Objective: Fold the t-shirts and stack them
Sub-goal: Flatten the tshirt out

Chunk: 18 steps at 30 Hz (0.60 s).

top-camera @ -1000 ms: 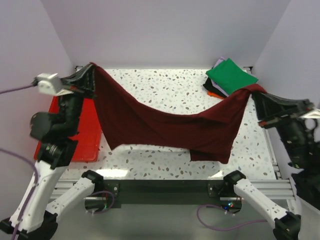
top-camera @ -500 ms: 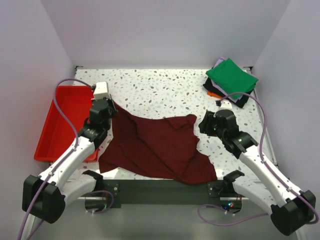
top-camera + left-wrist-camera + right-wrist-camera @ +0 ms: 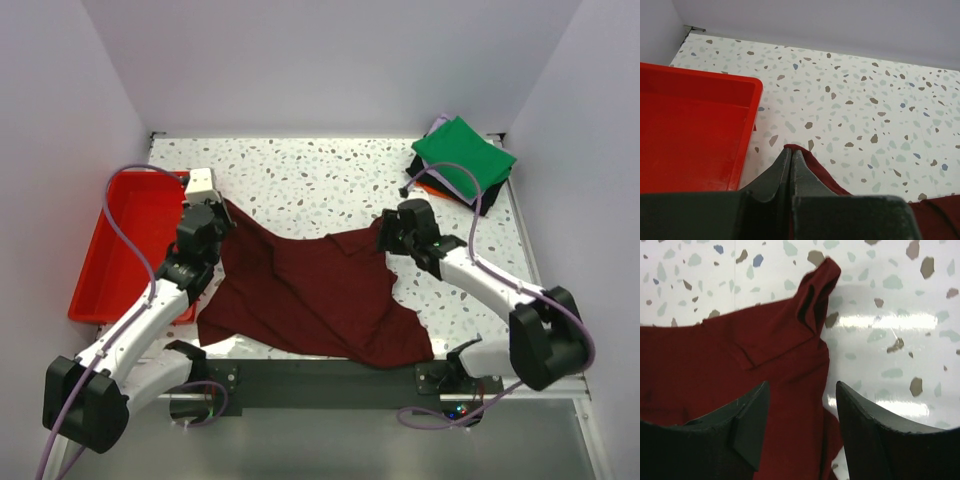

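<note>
The dark maroon t-shirt (image 3: pixel 310 290) lies rumpled and spread on the speckled table. My left gripper (image 3: pixel 222 208) is shut on its far left corner, and a sliver of maroon cloth (image 3: pixel 805 156) shows at the closed tips (image 3: pixel 790 150). My right gripper (image 3: pixel 390 235) hovers open over the shirt's far right corner (image 3: pixel 770 345), fingers (image 3: pixel 752 412) apart with nothing gripped between them (image 3: pixel 802 390). Folded t-shirts are stacked at the back right: bright green (image 3: pixel 462 150) on top, black (image 3: pixel 490 197), a lavender edge (image 3: pixel 437 124) and an orange edge (image 3: pixel 428 187) below.
A red plastic tray (image 3: pixel 130 240) sits along the left edge, close to my left gripper, and it also shows in the left wrist view (image 3: pixel 690 135). Walls enclose the table on three sides. The shirt's near hem reaches the front rail (image 3: pixel 330 375).
A second ago both grippers held the maroon shirt stretched in the air. It now lies on the table. The right gripper has opened and let go of its corner; the left still pinches.
</note>
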Tool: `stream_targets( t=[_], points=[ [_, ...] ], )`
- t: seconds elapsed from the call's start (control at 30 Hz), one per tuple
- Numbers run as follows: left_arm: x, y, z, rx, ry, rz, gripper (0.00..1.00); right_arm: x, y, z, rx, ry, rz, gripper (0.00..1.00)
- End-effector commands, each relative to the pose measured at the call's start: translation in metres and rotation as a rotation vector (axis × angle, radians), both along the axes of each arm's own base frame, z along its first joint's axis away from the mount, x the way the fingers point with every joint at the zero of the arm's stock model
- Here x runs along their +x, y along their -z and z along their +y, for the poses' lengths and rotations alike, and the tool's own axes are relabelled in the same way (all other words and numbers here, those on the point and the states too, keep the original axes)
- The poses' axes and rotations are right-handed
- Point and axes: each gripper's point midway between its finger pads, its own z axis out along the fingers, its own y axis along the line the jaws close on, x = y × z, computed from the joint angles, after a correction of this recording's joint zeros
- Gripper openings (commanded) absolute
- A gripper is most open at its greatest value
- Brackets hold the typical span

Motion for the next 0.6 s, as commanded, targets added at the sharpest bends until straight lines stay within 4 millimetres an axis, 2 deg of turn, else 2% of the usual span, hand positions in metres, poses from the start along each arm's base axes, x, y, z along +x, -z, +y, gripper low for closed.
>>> stream_targets(
  t=[0.0,0.03,0.1,0.23,0.5,0.57],
  points=[
    [0.004,-0.013,-0.002,-0.042,0.001,-0.062,0.0,0.053,-0.044,0.013,0.015,0.018,-0.164,0.59],
    [0.004,-0.012,-0.002,-0.041,0.002,-0.059,0.0,0.058,-0.035,0.015,0.004,0.019,-0.142,0.58],
    [0.004,-0.012,-0.003,-0.044,0.005,-0.06,0.0,0.069,-0.043,0.018,0.012,0.027,-0.162,0.58],
    [0.005,-0.01,-0.004,-0.042,0.01,-0.057,0.0,0.085,-0.036,0.013,-0.027,0.083,-0.151,0.57],
    [0.007,-0.008,-0.006,-0.042,0.019,-0.052,0.0,0.094,-0.011,-0.001,-0.095,0.15,-0.086,0.54],
    [0.007,-0.006,-0.007,-0.042,0.02,-0.049,0.0,0.097,-0.009,-0.003,-0.096,0.157,-0.083,0.54]
  ],
)
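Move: The t-shirt's small turned-up far right corner lies about 11 cm straight ahead of the open right gripper and some 6 cm below it. The bulk of the t-shirt is about 16 cm to this gripper's left and 5 cm back, 7 cm down; the folded pile stands some 22 cm ahead and 18 cm to the right, 4 cm below. From the left gripper, that corner lies about 30 cm right, 5 cm ahead and 17 cm down. Carry the right gripper forward about 8 cm over the t-shirt's right edge towards its far right corner, rising barely a centimetre midway, then easing back down by about 2 cm and slowing. Keep its fingers roughly half open and don't close them yet. Hold the left gripper still, its shut fingers keeping their pinch on the raised far left corner. ##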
